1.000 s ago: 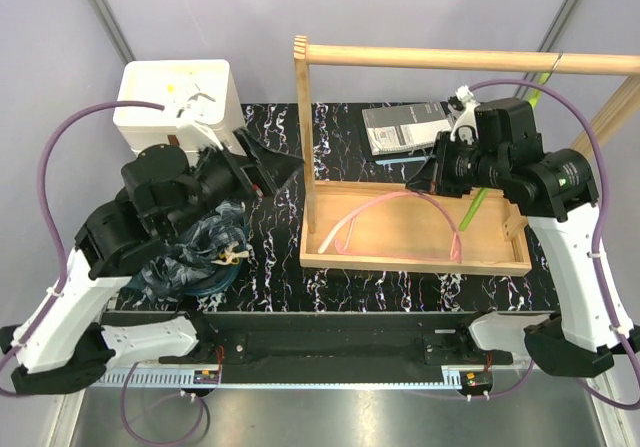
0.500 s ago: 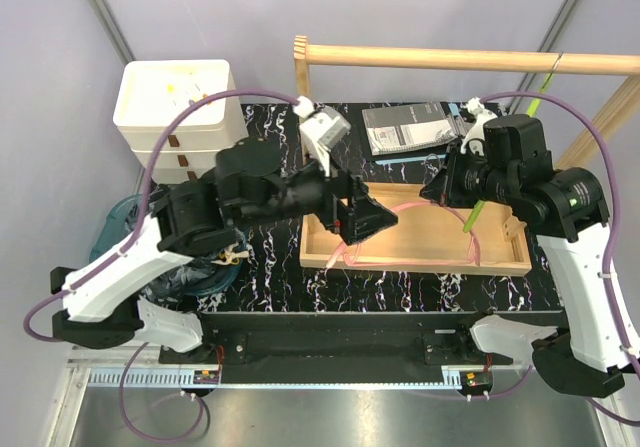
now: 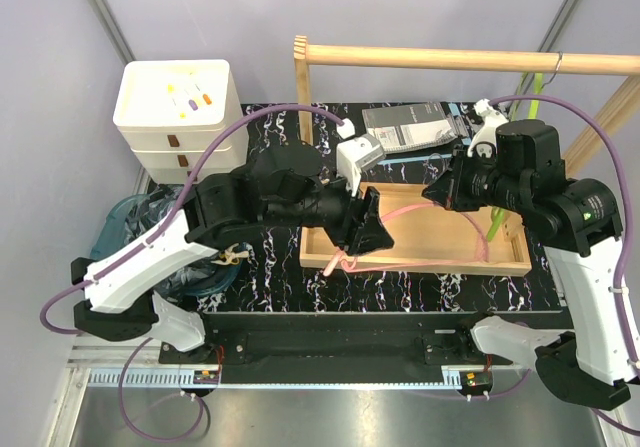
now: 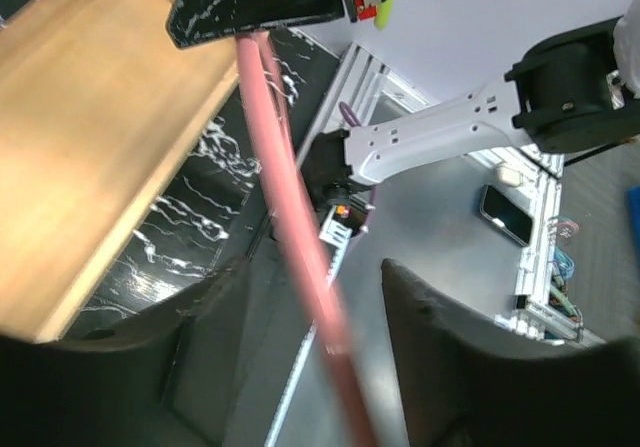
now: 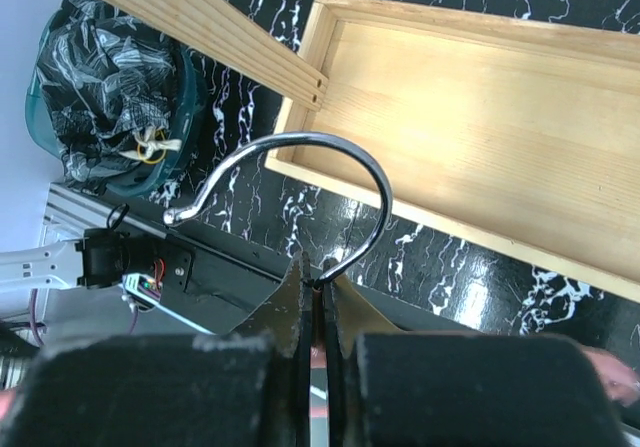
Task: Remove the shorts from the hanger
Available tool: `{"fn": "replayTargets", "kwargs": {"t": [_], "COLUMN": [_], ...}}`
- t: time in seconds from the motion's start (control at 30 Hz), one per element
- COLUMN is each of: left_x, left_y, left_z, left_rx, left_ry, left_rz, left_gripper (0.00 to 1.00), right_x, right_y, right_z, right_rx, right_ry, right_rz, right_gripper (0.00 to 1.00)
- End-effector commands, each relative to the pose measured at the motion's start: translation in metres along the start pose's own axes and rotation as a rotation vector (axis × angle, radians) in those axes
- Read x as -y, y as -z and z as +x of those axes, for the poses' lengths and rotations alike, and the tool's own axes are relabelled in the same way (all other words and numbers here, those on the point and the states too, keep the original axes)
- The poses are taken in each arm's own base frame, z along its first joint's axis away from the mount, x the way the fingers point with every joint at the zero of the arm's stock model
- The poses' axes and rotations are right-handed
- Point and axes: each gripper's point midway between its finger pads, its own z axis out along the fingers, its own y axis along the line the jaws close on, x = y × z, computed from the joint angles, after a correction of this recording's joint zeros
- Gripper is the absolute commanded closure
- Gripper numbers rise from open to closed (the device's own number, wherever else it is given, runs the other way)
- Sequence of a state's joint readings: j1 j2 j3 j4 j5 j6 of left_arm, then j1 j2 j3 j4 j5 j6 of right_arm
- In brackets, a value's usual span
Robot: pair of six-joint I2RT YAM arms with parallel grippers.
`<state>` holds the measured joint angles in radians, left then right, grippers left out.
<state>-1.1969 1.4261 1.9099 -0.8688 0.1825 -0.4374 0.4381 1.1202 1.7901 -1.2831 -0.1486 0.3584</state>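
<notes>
The shorts lie crumpled in a teal basin at the table's left, dark with a blue-grey marbled pattern, off the hanger. The pink hanger is held above the wooden tray. My right gripper is shut on its neck, and in the right wrist view the metal hook curls out of the gripper. My left gripper straddles the hanger's left bar. In the left wrist view this gripper has a gap on each side of the bar.
A wooden rack with a top rail stands over the tray. Stacked white boxes sit at the back left, a grey booklet behind the tray. A green hanger hangs near my right arm.
My left arm has swung from the basin rightward over the tray, and its jaws have narrowed around the pink bar. My right arm has shifted slightly with the hanger.
</notes>
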Motion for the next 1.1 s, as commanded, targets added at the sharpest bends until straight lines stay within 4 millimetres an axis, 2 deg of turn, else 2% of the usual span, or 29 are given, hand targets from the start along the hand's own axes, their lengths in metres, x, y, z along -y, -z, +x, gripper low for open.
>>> {"fn": "replayTargets", "kwargs": {"t": [0.0,0.03,0.13,0.17,0.33,0.37,0.47,0.5,0.53,0.57,0.6,0.63,0.67,0.7,0.77,0.83,0.87,0.9,0.97,1.0,1.07], "left_x": [0.016,0.015,0.008,0.005,-0.01,-0.01,-0.009,-0.008,-0.007,-0.006,-0.004,-0.002,0.001,0.005,0.013,0.018,0.021,0.017,0.017,0.021,0.029], "left_y": [0.016,0.018,0.029,0.033,0.059,0.064,0.081,0.089,0.092,0.097,0.105,0.109,0.118,0.121,0.133,0.137,0.147,0.145,0.148,0.15,0.151], "left_z": [-0.014,-0.015,-0.015,-0.012,-0.001,0.0,0.005,0.01,0.011,0.012,0.017,0.017,0.016,0.022,0.024,0.029,0.03,0.035,0.038,0.038,0.038], "left_rx": [0.043,0.048,0.062,0.055,0.066,0.074,0.101,0.109,0.121,0.128,0.134,0.144,0.165,0.153,0.174,0.179,0.204,0.201,0.218,0.221,0.212], "left_ry": [-0.054,-0.058,-0.077,-0.079,-0.112,-0.112,-0.101,-0.09,-0.085,-0.081,-0.069,-0.065,-0.058,-0.057,-0.056,-0.059,-0.06,-0.053,-0.046,-0.044,-0.035], "left_rz": [0.059,0.052,0.013,0.0,-0.056,-0.056,-0.035,-0.021,-0.012,-0.005,0.018,0.037,0.056,0.086,0.125,0.163,0.174,0.169,0.178,0.196,0.24], "left_gripper": [0.63,0.68,0.98,1.0,1.0,1.0,1.0,1.0,1.0,1.0,1.0,1.0,1.0,1.0,1.0,1.0,1.0,1.0,1.0,1.0,1.0], "right_x": [-0.018,-0.019,-0.022,-0.022,-0.025,-0.025,-0.028,-0.029,-0.029,-0.035,-0.038,-0.041,-0.055,-0.061,-0.076,-0.085,-0.093,-0.095,-0.106,-0.107,-0.113], "right_y": [0.008,0.009,0.01,0.011,0.014,0.014,0.019,0.021,0.021,0.027,0.03,0.03,0.039,0.044,0.059,0.068,0.081,0.082,0.097,0.094,0.102], "right_z": [-0.012,-0.011,-0.009,-0.008,-0.006,-0.005,0.002,0.005,0.01,0.016,0.02,0.027,0.034,0.038,0.043,0.048,0.051,0.056,0.061,0.066,0.07], "right_rx": [0.049,0.047,0.034,0.029,0.019,0.013,-0.002,-0.008,-0.023,-0.03,-0.039,-0.064,-0.087,-0.098,-0.104,-0.112,-0.102,-0.113,-0.12,-0.15,-0.171], "right_ry": [0.031,0.034,0.027,0.025,0.017,0.016,0.013,0.014,0.016,0.024,0.033,0.046,0.059,0.068,0.084,0.087,0.105,0.096,0.081,0.057,0.03], "right_rz": [-0.092,-0.1,-0.113,-0.114,-0.127,-0.131,-0.149,-0.162,-0.171,-0.212,-0.24,-0.275,-0.367,-0.407,-0.512,-0.583,-0.653,-0.675,-0.767,-0.785,-0.843], "right_gripper": [0.97,0.87,0.77,0.76,0.55,0.47,0.36,0.29,0.26,0.23,0.14,0.1,0.07,0.04,0.0,0.0,0.0,0.0,0.0,0.0,0.0]}}
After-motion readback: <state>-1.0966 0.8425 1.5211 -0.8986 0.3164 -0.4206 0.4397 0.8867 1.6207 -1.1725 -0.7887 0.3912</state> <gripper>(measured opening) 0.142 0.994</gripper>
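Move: Between the left hand's still-open fingers runs the pink hanger's left shoulder, level with the finger pads; the hanger's neck sits about 9 cm to that hand's right and 4 cm ahead, at about its height, already gripped by the right hand. From the right hand, the hanger's right shoulder lies some 4 cm right, 4 cm back and 3 cm lower. The green hanger hangs roughly 10 cm ahead and 10 cm to the right of the right hand at a similar height, the wooden tray's middle some 10 cm ahead, 2 cm right and 30 cm below. Closing first, the left fingers pinch the pink hanger's left shoulder and then carry it about 15 cm to the left and some 5 cm back. The right fingers open wide, letting go of the neck; that hand draws back about 12 cm, with a little left and up, wrist swinging some 30 degrees counter-clockwise and its left side rising, so the open jaws come around to the hanger's right shoulder. ##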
